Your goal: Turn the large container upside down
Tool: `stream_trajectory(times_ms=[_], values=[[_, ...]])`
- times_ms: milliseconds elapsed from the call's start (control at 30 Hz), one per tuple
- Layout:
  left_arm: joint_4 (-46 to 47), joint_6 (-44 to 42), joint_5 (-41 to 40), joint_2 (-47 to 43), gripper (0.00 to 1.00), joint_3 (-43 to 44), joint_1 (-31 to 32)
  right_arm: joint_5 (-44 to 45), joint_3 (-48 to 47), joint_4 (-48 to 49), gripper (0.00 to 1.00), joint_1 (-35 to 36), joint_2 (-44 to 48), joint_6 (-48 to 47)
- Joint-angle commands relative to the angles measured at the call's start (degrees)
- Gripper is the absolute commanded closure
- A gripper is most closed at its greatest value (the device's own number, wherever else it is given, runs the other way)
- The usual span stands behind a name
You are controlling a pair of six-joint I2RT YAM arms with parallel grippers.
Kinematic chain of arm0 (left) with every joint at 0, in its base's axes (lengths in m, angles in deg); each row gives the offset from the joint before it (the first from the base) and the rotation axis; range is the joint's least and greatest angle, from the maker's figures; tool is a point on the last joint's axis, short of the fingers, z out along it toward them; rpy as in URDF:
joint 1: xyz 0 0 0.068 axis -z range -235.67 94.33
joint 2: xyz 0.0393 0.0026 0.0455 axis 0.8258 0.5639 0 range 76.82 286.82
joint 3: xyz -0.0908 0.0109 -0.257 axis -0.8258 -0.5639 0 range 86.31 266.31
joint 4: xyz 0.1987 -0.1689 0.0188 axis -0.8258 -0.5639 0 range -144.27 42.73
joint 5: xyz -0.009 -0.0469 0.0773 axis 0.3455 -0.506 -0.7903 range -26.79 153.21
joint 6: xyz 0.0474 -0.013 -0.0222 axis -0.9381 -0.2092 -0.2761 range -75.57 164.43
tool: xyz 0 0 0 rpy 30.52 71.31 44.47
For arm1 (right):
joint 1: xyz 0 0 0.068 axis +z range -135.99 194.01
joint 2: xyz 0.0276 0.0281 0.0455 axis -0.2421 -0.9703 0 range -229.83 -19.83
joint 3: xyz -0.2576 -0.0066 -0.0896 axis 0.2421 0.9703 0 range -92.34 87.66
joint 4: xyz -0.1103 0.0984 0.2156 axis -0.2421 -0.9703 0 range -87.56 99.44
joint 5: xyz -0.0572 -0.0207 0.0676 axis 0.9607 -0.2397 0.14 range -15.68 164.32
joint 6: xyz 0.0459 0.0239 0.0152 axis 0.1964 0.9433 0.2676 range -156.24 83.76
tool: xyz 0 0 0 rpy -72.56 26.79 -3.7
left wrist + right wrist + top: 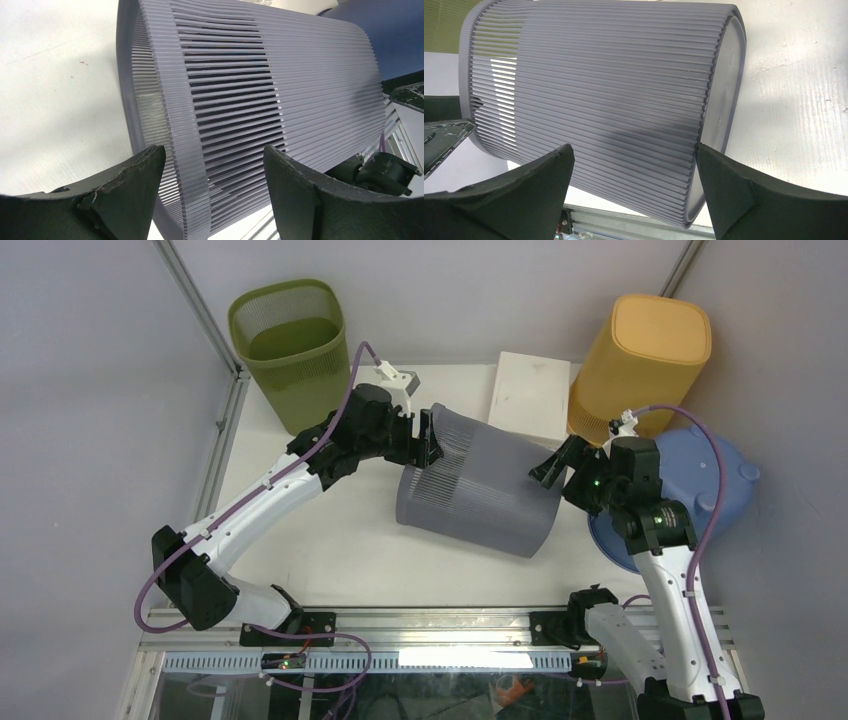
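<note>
The large container (480, 490) is a grey ribbed bin lying on its side in the middle of the table, with its mouth to the left and its closed base to the right. My left gripper (428, 440) is at the mouth and stands open. In the left wrist view the left gripper (215, 170) straddles the rim wall of the container (280, 85), with a gap on each side of the wall. My right gripper (552, 465) is open at the base end. In the right wrist view the right gripper (634, 170) hangs over the ribbed side of the container (614, 85), one fingertip (704, 155) right at the base edge.
A green mesh bin (290, 350) stands at the back left. A yellow bin (645, 360) stands upside down at the back right, with a white box (530, 395) beside it. A blue tub (700, 480) lies behind my right arm. A metal rail (440, 625) runs along the near edge.
</note>
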Motion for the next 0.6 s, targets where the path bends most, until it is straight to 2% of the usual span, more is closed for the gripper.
stream_trajectory(times_ms=[0,100,200,300,567], values=[[-0.6,-0.5,-3.6,-1.9,0.26,2.2,-0.1,-2.8,0.4,4.2,0.04,-0.3,0.4,1.0],[-2.1,-0.8,-7.4,-1.7,0.26,2.0,-0.1,-2.9,0.6,4.9,0.04,-0.4,0.4,1.5],[-2.1,-0.4,-11.6,-2.8,0.34,0.8,-0.1,-3.6,1.2,5.5,0.04,-0.4,0.5,1.7],[-2.1,-1.0,-12.4,-3.8,0.42,0.2,-0.1,-3.8,1.6,5.6,0.04,-0.4,0.2,1.7],[-2.0,-1.0,-9.1,-3.8,0.77,-0.1,-0.1,-4.4,1.7,6.3,0.05,-0.5,0.1,2.0]])
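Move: The large gray container lies on its side between my hands, open end to the left. From my left hand, its middle is about 9 cm right, 6 cm back and 8 cm lower; its near rim wall is only 2 cm left and 1 cm ahead. The white basket sits 21 cm right and 12 cm ahead, the green container 25 cm left and 10 cm ahead. From my right hand the gray container's middle is some 13 cm left and 1 cm ahead. I shift my left hand about 3 cm left and slightly forward onto the gray container's rim, dipping about 1 cm and coming back up, while the wrist turns some 10 degrees counter-clockwise. Its fingers close from wide to about a third open, one on each side of the rim wall. My right hand stays at the closed bottom end with its fingers wide open, easing under 1 cm left and forward. ##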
